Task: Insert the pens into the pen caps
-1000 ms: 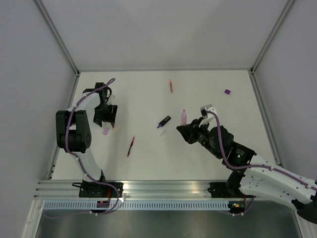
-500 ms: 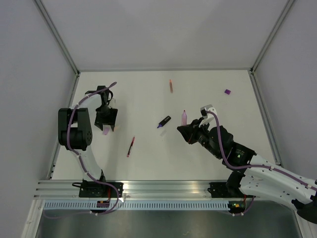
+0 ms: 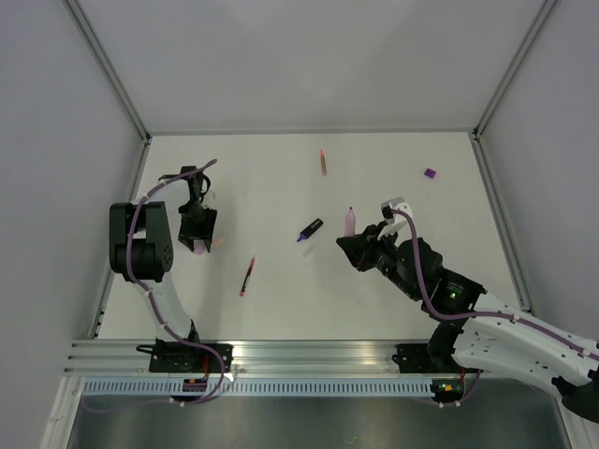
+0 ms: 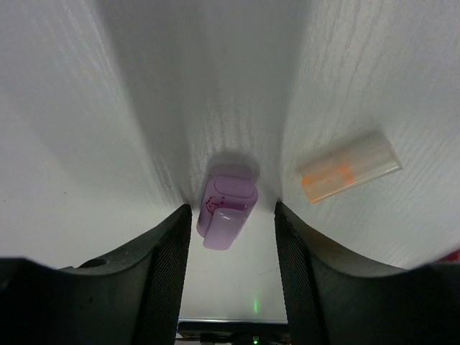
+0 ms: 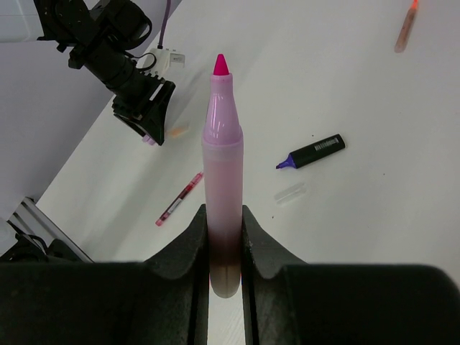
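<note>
A lilac pen cap [image 4: 226, 212] lies on the table between the fingers of my left gripper [image 4: 231, 241], which stands open around it with a narrow gap on each side. A translucent orange cap [image 4: 348, 167] lies just outside the right finger. My right gripper [image 5: 224, 237] is shut on the pale pink-lilac pen [image 5: 223, 158], held above the table with its pink tip pointing away. From above, this pen [image 3: 350, 221] is mid-table and the left gripper [image 3: 199, 231] is at the left.
On the table lie a red pen [image 3: 247, 276], a black purple-tipped marker [image 3: 311, 229], an orange pen [image 3: 323, 161] near the back and a purple cap [image 3: 430, 173] at the back right. A clear cap [image 5: 290, 192] lies near the marker.
My left gripper has shifted slightly nearer and its jaws have narrowed around the lilac cap. The right arm with its pen has barely moved.
</note>
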Robot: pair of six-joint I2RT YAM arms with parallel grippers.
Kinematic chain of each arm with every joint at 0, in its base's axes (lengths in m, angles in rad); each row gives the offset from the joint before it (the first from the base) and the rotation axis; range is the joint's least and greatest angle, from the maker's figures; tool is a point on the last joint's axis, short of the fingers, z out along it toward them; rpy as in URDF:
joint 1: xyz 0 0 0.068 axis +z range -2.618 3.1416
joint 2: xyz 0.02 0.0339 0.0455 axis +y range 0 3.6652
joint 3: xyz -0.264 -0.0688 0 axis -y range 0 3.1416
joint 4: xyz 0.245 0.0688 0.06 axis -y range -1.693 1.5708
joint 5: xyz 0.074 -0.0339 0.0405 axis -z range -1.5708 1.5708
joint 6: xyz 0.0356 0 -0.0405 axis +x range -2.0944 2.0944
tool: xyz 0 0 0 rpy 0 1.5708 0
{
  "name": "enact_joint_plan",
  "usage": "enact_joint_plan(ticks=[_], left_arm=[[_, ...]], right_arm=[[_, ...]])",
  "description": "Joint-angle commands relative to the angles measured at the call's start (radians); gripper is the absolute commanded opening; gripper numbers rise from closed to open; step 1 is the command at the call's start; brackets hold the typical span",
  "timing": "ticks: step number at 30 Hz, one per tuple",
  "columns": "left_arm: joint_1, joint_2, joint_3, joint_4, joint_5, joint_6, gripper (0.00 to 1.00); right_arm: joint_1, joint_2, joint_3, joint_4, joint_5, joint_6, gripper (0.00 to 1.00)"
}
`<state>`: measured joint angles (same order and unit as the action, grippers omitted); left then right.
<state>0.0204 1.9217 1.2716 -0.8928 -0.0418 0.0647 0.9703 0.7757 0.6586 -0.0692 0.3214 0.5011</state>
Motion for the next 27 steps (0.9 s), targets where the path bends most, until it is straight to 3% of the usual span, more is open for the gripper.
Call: enact_joint_plan(ticks=[1, 12, 18, 23, 27], left_arm=[[0.012, 0.040, -0.021, 0.034, -0.023, 0.020, 0.55], [0.013, 0.071, -0.017, 0.038, -0.036, 0.018, 0.38], [0.013, 0.051, -0.012, 0.035, -0.032, -0.002, 0.02], [0.013, -0.102, 0.038, 0.026, -0.026, -0.048, 0.02], [0.003, -0.330, 0.106, 0.089, 0.199, -0.149, 0.02]], right_arm=[[-0.002, -0.029, 0.006, 0.009, 0.021, -0.003, 0.00], [-0.001, -0.036, 0.001, 0.014, 0.008, -0.001, 0.00], [-0.002, -0.042, -0.002, 0.023, -0.010, -0.009, 0.00], [-0.002, -0.039, -0.037, 0.098, -0.100, -0.038, 0.00], [-0.002, 0.006, -0.057, 0.199, -0.286, -0.067, 0.00]])
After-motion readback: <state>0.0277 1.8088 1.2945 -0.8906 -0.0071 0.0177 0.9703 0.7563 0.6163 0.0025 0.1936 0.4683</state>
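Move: The purple pen cap sits on the table directly between the open left fingertips, barely 1 cm below the hand point. From the left hand, the clear orange cap lies about 5 cm to the right and 2 cm ahead, and the red pen some 14 cm to the right and 8 cm back. From the right hand, which already holds the pink pen, the purple cap is roughly 42 cm left, 9 cm ahead and 24 cm below. Hold the left gripper in place, fingers pointing down, and shut them until they pinch the purple cap from both sides; then lift it off the table, slowly at first and then quickly, about 4 cm up and 2 cm forward, the fingertips tipping slightly forward. Keep the right grip on the pink pen and, late on, swing it about 2 cm left and back, turning a little counter-clockwise. ##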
